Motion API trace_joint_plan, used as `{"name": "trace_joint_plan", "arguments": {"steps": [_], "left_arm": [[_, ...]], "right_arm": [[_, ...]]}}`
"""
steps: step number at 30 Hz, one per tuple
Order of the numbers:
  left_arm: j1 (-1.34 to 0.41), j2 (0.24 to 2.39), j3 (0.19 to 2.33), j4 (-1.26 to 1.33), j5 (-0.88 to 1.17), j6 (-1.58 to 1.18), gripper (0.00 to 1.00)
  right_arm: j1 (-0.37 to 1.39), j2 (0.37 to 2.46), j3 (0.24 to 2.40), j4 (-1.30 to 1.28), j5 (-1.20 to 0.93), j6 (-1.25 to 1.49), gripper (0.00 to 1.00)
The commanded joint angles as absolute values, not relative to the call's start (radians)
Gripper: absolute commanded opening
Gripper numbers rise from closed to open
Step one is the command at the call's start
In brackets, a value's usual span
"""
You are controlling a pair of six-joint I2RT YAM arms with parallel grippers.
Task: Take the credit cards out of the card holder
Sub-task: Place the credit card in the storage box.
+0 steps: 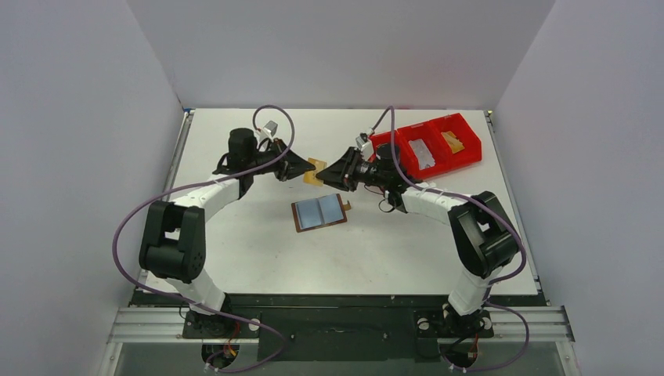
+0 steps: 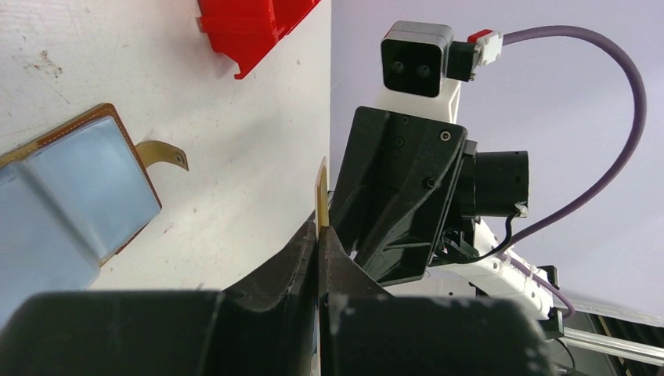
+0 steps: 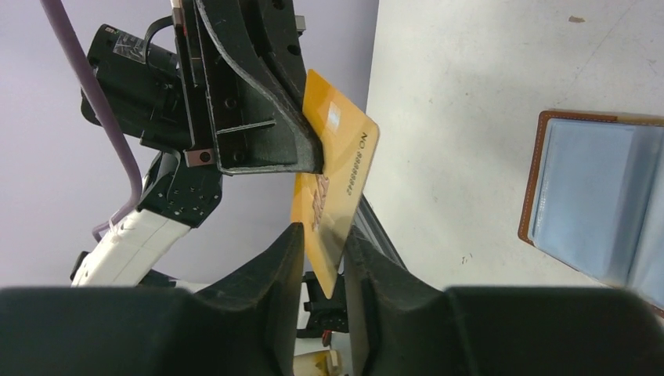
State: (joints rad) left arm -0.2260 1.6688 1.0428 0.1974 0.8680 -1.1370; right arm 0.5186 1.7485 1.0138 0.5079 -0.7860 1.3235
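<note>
The brown card holder (image 1: 319,212) lies open on the table, pale blue pockets up; it also shows in the left wrist view (image 2: 70,196) and the right wrist view (image 3: 595,196). My left gripper (image 2: 320,229) is shut on an orange credit card (image 2: 321,192), held edge-on above the table. In the top view the card (image 1: 315,170) hangs between the left gripper (image 1: 304,167) and the right gripper (image 1: 329,174). My right gripper (image 3: 322,235) is open, its jaws on either side of the lower corner of the card (image 3: 337,157), with a gap showing.
A red three-compartment bin (image 1: 427,145) stands at the back right, with a pale card and a gold one in it. Its corner shows in the left wrist view (image 2: 250,27). The holder's closing tab (image 2: 160,153) sticks out on the table.
</note>
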Motion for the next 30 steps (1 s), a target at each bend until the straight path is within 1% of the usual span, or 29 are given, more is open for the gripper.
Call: {"name": "trace_joint_plan", "arguments": {"steps": [1,4,12,14,15,16,19,21,22,23,24,25,26,27,28,29,30], "left_arm": [[-0.239,1.644,1.02,0.343,0.899,-1.198,0.0],[-0.241,1.649,1.007,0.386,0.905,-1.24,0.0],[-0.244,1.663,0.943,0.593,0.912,-1.386,0.0],[-0.244,1.664,0.935,0.61,0.909,-1.4,0.0],[-0.244,1.663,0.934,0.61,0.906,-1.401,0.0],[-0.245,1.663,0.93,0.608,0.905,-1.4,0.0],[-0.245,1.659,0.935,0.574,0.904,-1.377,0.0],[-0.242,1.652,0.937,0.524,0.9,-1.345,0.08],[-0.241,1.641,0.939,0.481,0.894,-1.314,0.17],[-0.238,1.635,0.941,0.45,0.878,-1.267,0.21],[-0.237,1.622,0.957,0.349,0.854,-1.228,0.29],[-0.236,1.608,0.988,0.283,0.834,-1.14,0.32],[-0.235,1.602,1.005,0.138,0.784,-1.089,0.33],[-0.235,1.591,1.04,0.075,0.756,-0.998,0.35],[-0.236,1.587,1.058,-0.062,0.697,-0.959,0.36],[-0.235,1.582,1.091,-0.115,0.669,-0.891,0.37],[-0.236,1.581,1.107,-0.211,0.612,-0.864,0.38]], "right_arm": [[0.547,1.748,1.003,0.69,-0.781,1.38,0.19],[0.554,1.755,1.002,0.708,-0.775,1.396,0.17],[0.571,1.781,1.007,0.746,-0.751,1.428,0.18],[0.573,1.786,0.995,0.782,-0.742,1.452,0.17],[0.573,1.788,0.989,0.79,-0.74,1.459,0.15],[0.572,1.789,0.987,0.799,-0.734,1.468,0.1],[0.571,1.782,0.974,0.802,-0.719,1.468,0.0],[0.565,1.768,0.967,0.787,-0.704,1.449,0.0],[0.555,1.759,0.966,0.745,-0.698,1.432,0.0],[0.55,1.738,0.967,0.665,-0.68,1.375,0.0],[0.538,1.725,0.972,0.601,-0.67,1.337,0.0],[0.533,1.695,0.991,0.446,-0.635,1.239,0.0],[0.523,1.681,1.007,0.364,-0.61,1.185,0.0],[0.519,1.652,1.041,0.201,-0.557,1.078,0.0],[0.512,1.639,1.056,0.136,-0.528,1.031,0.0],[0.507,1.619,1.082,0.022,-0.478,0.967,0.0],[0.496,1.61,1.088,-0.012,-0.458,0.944,0.0]]}}
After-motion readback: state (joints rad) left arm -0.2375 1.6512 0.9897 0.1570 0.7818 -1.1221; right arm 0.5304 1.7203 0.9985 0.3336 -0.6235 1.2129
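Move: The gold credit card is in the left hand's shut fingers, its middle about 2 cm back and 1 cm right of them. From the right hand, whose fingers stand open around its near edge, the card's middle lies about 2 cm ahead and 1 cm left, level in height. The open card holder is some 19 cm below the right hand and 1 cm left, level with it fore and aft; the red storage box is about 25 cm ahead, 33 cm right and 18 cm down. Leftward by about 1.5 cm, and slightly up, the right hand eases onto the card and closes, pinching it while the left hand keeps its grip and rises 1.5 cm, fingers tipping up. The left fingers then open, and that hand sinks some 4 cm; the right, keeping hold, drops about 4.5 cm, drawing right and a little forward, fingertips dipping about 15 degrees. ##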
